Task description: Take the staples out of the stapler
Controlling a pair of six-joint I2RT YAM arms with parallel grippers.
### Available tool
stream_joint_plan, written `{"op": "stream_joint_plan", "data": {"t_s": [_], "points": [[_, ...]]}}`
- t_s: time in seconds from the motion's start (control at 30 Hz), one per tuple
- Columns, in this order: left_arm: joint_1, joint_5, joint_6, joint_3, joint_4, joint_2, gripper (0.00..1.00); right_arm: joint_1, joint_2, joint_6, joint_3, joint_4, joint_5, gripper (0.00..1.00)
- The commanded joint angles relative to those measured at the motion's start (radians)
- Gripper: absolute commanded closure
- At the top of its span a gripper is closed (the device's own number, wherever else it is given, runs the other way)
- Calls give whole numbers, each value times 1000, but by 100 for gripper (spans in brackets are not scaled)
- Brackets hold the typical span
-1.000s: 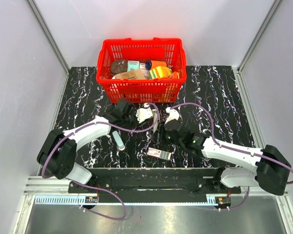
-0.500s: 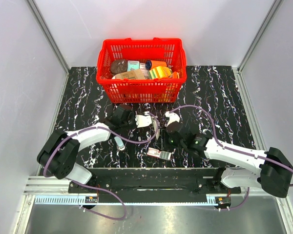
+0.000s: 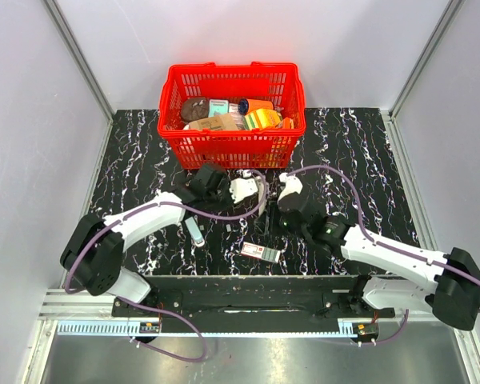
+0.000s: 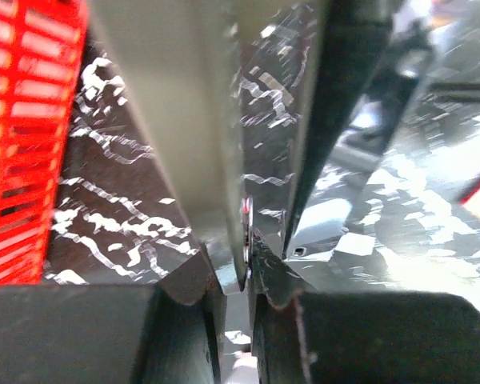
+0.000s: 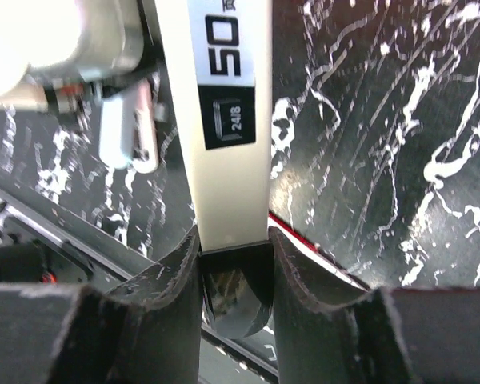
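Observation:
My right gripper (image 5: 234, 240) is shut on a white-and-black stapler (image 5: 224, 120) printed "50" and "24/8", gripping it where the white bar meets its black end. My left gripper (image 4: 248, 272) is shut on a thin cream-white plate (image 4: 184, 120) of the same stapler, with a black part beside it. In the top view the two grippers, left (image 3: 254, 194) and right (image 3: 274, 210), meet mid-table over this dark stapler (image 3: 262, 216). A small light-blue stapler (image 3: 194, 232) lies on the table to the left, apart from both grippers.
A red basket (image 3: 232, 144) full of goods stands at the back, close behind the grippers; its mesh shows in the left wrist view (image 4: 24, 120). A small flat white-and-red box (image 3: 262, 252) lies near the front edge. The table is black marble-patterned (image 3: 360, 152).
Both grippers have shifted slightly right and toward the basket with the white-and-black stapler between them. The light-blue stapler and the box have not moved.

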Motion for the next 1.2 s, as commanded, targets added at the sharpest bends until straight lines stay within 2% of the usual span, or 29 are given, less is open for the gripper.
{"op": "stream_joint_plan", "data": {"t_s": [0.0,0.07,0.13,0.27,0.4,0.5,0.73,1.0,1.17], "points": [[-51,245,-216,112,-190,-85,88,-22,-32,65,83,91,178,100],[-54,321,-250,128,-233,-79,78,-36,-16,71,93,108,204,100],[-54,333,-253,134,-261,-73,75,-65,13,69,116,87,206,100],[-51,297,-241,129,-271,-64,73,-146,21,45,120,36,215,100],[-48,333,-273,206,-352,-19,68,-267,4,-12,97,38,197,100],[-45,292,-265,224,-376,-15,65,-307,3,-55,101,27,209,100],[38,182,-256,232,-432,-42,64,-369,156,-125,162,-5,259,100],[167,14,-137,62,-385,-143,59,-393,375,-182,259,13,365,100],[228,-7,-67,-20,-327,-151,52,-422,455,-178,288,18,364,100]]}}
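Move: The pink-and-blue stapler lies on the table about 12 cm to my left hand's left, 8 cm back and 8 cm below; a small white staple block lies some 7 cm back of that hand, nearly level sideways, 9 cm down, and the card box 15 cm back, 11 cm right. For my right hand, holding the white stapler, the open table spot is about 15 cm ahead, 13 cm right, 12 cm below. I let the white stapler's front end out of my left fingers, jerking that hand back about 8 cm, rightward and up, then swing it some 13 cm left, sinking with fingers opening, towards the pink-and-blue stapler. My right hand keeps its grip, lifts 4 cm, carries the white stapler forward and right, turns it clockwise nearly 30 degrees, then lowers it about 11 cm. ##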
